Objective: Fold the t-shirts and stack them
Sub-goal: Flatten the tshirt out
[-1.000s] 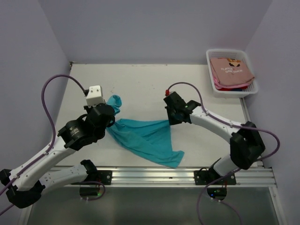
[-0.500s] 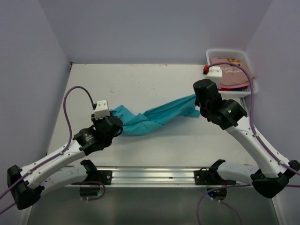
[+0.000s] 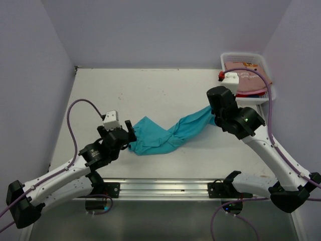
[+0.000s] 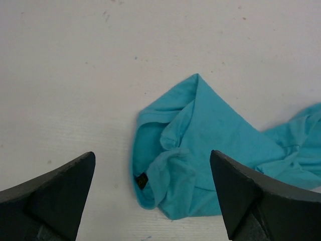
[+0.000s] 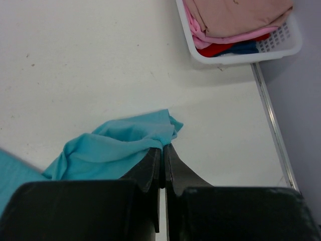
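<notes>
A teal t-shirt (image 3: 165, 133) lies bunched and stretched across the table's middle. Its left end (image 4: 195, 145) rests crumpled on the table, with a small dark tag showing. My left gripper (image 3: 129, 132) hovers just left of that end, wide open (image 4: 151, 154) and holding nothing. My right gripper (image 3: 215, 119) is shut on the shirt's right end (image 5: 163, 146) and holds it high off the table. A salmon-pink t-shirt (image 5: 241, 15) tops a pile with pink, red and blue edges (image 5: 235, 47) in the basket.
The white plastic basket (image 3: 242, 53) stands at the back right corner, partly behind my right arm; the right wrist view shows its rim (image 5: 235, 58). A metal rail (image 3: 165, 188) runs along the table's near edge. Purple walls close in three sides.
My left gripper has opened and let go of the teal shirt's left end, which now lies on the table. The right gripper first carried its end to the right and keeps hold.
</notes>
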Available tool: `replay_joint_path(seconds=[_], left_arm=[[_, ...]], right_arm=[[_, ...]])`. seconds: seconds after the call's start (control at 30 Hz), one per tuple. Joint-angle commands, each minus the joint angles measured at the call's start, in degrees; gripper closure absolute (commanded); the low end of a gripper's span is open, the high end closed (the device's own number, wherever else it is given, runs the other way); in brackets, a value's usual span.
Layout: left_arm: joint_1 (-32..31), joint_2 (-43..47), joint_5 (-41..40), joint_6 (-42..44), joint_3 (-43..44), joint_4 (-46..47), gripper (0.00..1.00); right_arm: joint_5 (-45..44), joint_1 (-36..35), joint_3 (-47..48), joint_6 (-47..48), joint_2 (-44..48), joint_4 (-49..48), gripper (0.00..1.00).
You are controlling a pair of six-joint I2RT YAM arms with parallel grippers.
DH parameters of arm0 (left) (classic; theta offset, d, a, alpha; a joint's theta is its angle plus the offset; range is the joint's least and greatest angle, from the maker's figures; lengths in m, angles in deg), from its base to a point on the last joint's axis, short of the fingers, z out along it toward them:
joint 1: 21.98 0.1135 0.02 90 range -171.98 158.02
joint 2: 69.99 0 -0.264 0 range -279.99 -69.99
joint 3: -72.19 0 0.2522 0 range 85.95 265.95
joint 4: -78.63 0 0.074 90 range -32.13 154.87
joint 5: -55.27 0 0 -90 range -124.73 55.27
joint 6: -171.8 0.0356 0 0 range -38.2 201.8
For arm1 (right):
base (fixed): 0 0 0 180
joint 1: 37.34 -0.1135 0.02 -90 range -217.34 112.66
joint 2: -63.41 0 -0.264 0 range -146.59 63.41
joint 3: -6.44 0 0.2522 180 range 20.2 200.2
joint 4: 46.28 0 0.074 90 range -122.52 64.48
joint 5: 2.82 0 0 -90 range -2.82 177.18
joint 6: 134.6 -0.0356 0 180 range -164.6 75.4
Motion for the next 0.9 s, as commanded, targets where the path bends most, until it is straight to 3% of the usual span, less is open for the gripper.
replay_joint_path(seconds=[0.0, 0.13, 0.23, 0.27, 0.57, 0.73, 0.87], left_arm=[[0.1, -3.7, 8.9, 15.4, -1.4, 21.7, 0.00], [2.7, -20.4, 14.4, 20.4, 4.9, 25.4, 0.00], [6.4, -28.1, 19.9, 23.0, 7.2, 28.7, 0.00], [7.4, -29.5, 21.9, 24.1, 7.6, 32.4, 0.00], [11.2, -40.7, 25.9, 29.6, 11.7, 35.6, 0.04], [11.2, -40.2, 34.7, 30.7, 11.7, 35.7, 0.21], [11.3, -39.8, 33.9, 30.4, 12.9, 29.6, 0.35]], right_arm=[[-1.3, 0.2, -0.5, 0.4, 1.3, -0.7, 1.00], [0.6, 0.1, -0.9, 0.1, 0.8, -0.8, 1.00], [1.7, 0.1, -1.4, 0.0, 0.8, -0.8, 1.00], [2.0, 0.1, -1.5, -0.1, 1.0, -0.7, 1.00], [2.6, 0.1, -2.9, -0.2, 2.0, -0.7, 1.00], [2.1, 0.2, -3.5, 0.0, 1.6, -1.0, 1.00], [2.1, 0.2, -3.6, 0.2, 1.3, -1.3, 1.00]])
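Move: The left hand, open and empty, is going for the flat far-left part of the turquoise t-shirt, roughly 9 cm ahead, 12 to the right and 12 below it. The shirt's far corner lies about 13 cm ahead and 9 to the right, the crumpled left end 1 cm ahead and 6 to the right, the twisted middle fold 3 ahead and 23 to the right. From the right hand, which holds the raised right end, that left part is some 30 cm left, 4 ahead and 28 below. No new touch can be made out: the left hand swings right about 11 cm and forward 9 while sinking 8, over the t-shirt's far-left part, turning some 30 degrees clockwise and tipping slightly down. Late on it only drifts right and a touch back as its wide-open fingers start to close, still well apart. The right hand keeps its pinch on the raised end and eases down 2 cm. ##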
